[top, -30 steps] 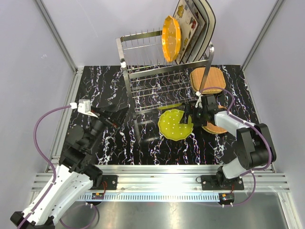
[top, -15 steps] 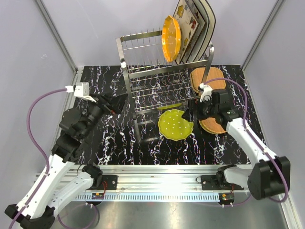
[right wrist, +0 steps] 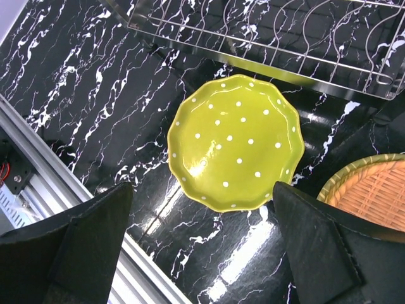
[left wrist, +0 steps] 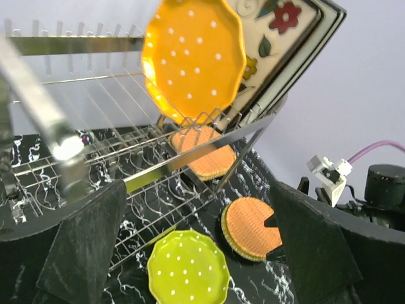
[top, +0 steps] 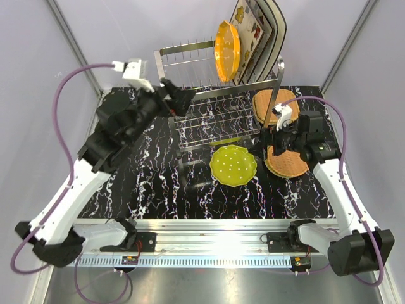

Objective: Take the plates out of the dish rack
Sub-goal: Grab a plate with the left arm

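The steel dish rack (top: 209,104) stands at the back. An orange scalloped plate (top: 226,50) and square cream flowered plates (top: 261,28) stand upright in its top tier. A yellow-green plate (top: 233,164) lies flat on the table in front, with a tan woven plate (top: 288,161) to its right and another tan one (top: 278,104) behind the rack's leg. My left gripper (top: 180,95) is open at the rack's upper left, facing the orange plate (left wrist: 193,60). My right gripper (top: 271,140) hangs open and empty above the yellow-green plate (right wrist: 235,142).
The table top is black marble-patterned (top: 152,183). An aluminium rail (top: 215,225) runs along the near edge. Grey walls close in the sides and back. The rack's lower wire shelf (right wrist: 266,38) lies just beyond the yellow-green plate.
My left arm has risen and swung from the table's left up to the rack's top tier. My right gripper has lifted off the yellow-green plate and drawn back to the right.
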You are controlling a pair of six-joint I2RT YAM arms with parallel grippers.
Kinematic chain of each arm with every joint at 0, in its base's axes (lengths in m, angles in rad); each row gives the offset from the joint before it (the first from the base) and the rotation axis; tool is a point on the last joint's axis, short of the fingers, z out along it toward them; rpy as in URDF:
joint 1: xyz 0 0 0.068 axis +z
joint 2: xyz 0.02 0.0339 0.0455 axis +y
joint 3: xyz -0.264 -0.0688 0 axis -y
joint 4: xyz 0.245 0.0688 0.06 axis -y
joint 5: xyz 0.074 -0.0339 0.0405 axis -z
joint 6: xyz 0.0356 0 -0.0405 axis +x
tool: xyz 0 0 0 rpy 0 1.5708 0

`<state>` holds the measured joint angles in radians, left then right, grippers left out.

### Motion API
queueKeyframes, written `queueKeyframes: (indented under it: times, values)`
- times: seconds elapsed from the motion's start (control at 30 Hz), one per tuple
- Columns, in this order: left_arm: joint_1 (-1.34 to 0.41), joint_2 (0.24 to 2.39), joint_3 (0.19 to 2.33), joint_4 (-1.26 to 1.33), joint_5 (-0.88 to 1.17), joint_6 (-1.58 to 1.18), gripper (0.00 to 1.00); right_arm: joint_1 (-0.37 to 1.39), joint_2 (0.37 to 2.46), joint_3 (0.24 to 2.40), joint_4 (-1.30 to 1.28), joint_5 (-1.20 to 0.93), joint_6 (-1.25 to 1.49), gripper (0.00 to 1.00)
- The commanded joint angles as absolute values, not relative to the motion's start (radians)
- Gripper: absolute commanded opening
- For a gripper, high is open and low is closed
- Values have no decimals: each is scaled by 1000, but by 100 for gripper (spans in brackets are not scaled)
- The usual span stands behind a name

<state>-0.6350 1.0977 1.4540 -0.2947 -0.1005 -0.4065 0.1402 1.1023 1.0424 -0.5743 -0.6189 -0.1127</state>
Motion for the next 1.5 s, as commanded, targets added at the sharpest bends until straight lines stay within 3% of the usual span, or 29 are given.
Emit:
queueKeyframes:
  times: [0.0, 0.17, 0.3, 0.37, 0.53, 0.7, 1.47]
  values:
    - [-686, 1189, 1632, -350, -193, -325, 99, 124, 1091, 1094, -620, -669, -140, 100]
    - [-703, 1485, 1978, -509, -284, -302, 99, 91, 1088, 1100, -617, -650, -103, 100]
    - [-704, 1702, 2349, -601, -259, -291, 99, 68, 1072, 1089, -611, -644, -75, 100]
    - [-701, 1791, 2414, -595, -224, -317, 98, 60, 1062, 1083, -604, -644, -66, 100]
    - [-635, 1835, 2346, -377, -17, -533, 85, 49, 1043, 1074, -594, -643, -45, 100]
    - [-607, 1891, 2345, -250, 90, -629, 79, 46, 1034, 1062, -575, -650, -26, 100]
    - [-604, 2034, 2388, -160, 106, -673, 56, 40, 1011, 1034, -545, -664, 21, 100]
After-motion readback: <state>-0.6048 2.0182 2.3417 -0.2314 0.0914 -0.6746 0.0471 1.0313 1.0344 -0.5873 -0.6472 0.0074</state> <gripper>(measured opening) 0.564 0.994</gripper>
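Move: The orange plate stands on edge in the rack, about 24 cm ahead of the left hand, 14 cm to its right and 2 cm higher. The flowered plate stands some 6 cm to the right of it and 3 cm farther out; the rack's front rail crosses the way about 7 cm ahead, 13 cm right and 10 cm below the hand. From the right hand, the orange plate is roughly 25 cm ahead, 15 cm left and 24 cm up. The left hand arches some 24 cm forward-right to the orange plate's near rim, fingers closing halfway around it. ##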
